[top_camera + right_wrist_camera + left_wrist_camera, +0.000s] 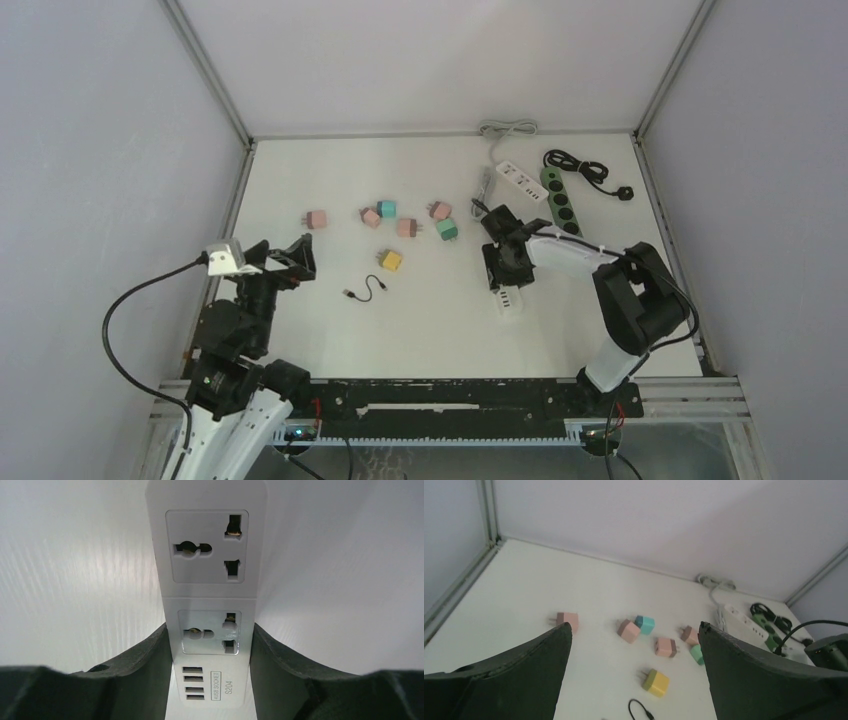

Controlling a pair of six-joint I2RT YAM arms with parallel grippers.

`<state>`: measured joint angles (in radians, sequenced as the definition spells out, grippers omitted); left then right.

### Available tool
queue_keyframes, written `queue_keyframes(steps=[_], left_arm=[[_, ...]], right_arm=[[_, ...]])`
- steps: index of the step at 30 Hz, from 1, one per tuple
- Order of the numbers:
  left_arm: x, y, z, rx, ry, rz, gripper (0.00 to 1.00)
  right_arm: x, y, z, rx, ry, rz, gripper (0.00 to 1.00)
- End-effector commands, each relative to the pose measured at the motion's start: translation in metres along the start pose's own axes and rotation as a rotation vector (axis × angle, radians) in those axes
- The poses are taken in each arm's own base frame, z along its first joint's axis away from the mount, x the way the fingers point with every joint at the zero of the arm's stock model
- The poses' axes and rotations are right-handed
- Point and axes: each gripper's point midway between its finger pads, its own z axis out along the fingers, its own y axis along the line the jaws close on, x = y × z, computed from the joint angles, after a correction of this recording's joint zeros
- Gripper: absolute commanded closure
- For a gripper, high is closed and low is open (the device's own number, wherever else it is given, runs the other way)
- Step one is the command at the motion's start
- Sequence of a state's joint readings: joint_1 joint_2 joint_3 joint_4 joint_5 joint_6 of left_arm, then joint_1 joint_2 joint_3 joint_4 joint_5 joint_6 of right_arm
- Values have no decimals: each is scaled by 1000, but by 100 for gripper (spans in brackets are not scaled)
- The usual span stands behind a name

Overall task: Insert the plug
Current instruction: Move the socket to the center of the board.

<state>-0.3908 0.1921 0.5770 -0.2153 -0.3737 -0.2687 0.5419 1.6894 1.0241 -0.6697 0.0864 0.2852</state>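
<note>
A white power strip [210, 555] with two universal sockets and several USB ports lies flat on the table. My right gripper [210, 627] is shut on its long sides near the USB end; from above the strip's end [508, 302] sticks out below the gripper [505, 262]. Several small cube plugs lie mid-table: yellow [391, 260], green [447, 230], teal [387, 208] and pink ones [406, 227]. My left gripper [290, 255] hovers open at the left, with the yellow plug [656, 682] ahead between its fingers' line of sight and nothing held.
A second white strip [515, 180] and a green strip [560, 200] with a black cord lie at the back right. A short black cable [365, 291] lies near the yellow plug. One pink plug [317, 219] sits apart at the left. Walls enclose the table.
</note>
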Motion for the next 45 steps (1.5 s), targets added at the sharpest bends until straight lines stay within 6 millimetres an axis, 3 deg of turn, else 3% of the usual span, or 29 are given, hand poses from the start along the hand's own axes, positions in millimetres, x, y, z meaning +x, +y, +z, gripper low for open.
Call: queue_keyframes(steps=[1, 9, 17, 24, 26, 39, 45], left_arm=[[9, -21, 0, 71, 130, -34, 0], [51, -22, 1, 39, 346, -55, 0], [90, -31, 5, 36, 533, -71, 0], [118, -43, 12, 49, 663, -110, 0], [125, -45, 15, 43, 685, -117, 0], [180, -57, 27, 21, 855, -75, 0], [192, -65, 42, 14, 914, -38, 0]], right_arm=[[11, 9, -10, -1, -61, 107, 62], [30, 28, -9, -12, -85, 95, 59], [24, 46, -18, -68, -153, 91, 35], [24, 53, -25, -135, -189, 92, 27], [25, 55, -25, -154, -195, 94, 19], [18, 99, -35, -351, -243, 35, 17], [13, 92, -46, -351, -312, 27, 11]])
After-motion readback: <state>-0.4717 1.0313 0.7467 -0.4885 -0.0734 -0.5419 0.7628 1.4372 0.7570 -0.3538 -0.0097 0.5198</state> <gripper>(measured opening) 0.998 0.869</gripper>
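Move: The white socket is in my right fingers, its middle about 4 cm ahead of them; its free spot near the board's middle lies some 7 cm left and 5 back. The green plug is roughly 11 ahead, 12 left. From my raised left hand, the yellow plug lies about 9 ahead, 13 right and 29 below; the charging cable 3 ahead, 8 right; the socket 5 ahead, 35 right. Still pinching the socket, I draw it back some 4 cm and a little left with my right hand, then open around it and carry on left, tips swinging left, seeming to push its near end along with the right-hand finger. Meanwhile my open left hand drops about 18 cm and goes 11 cm right, tipping down some 50 degrees towards the yellow plug. ##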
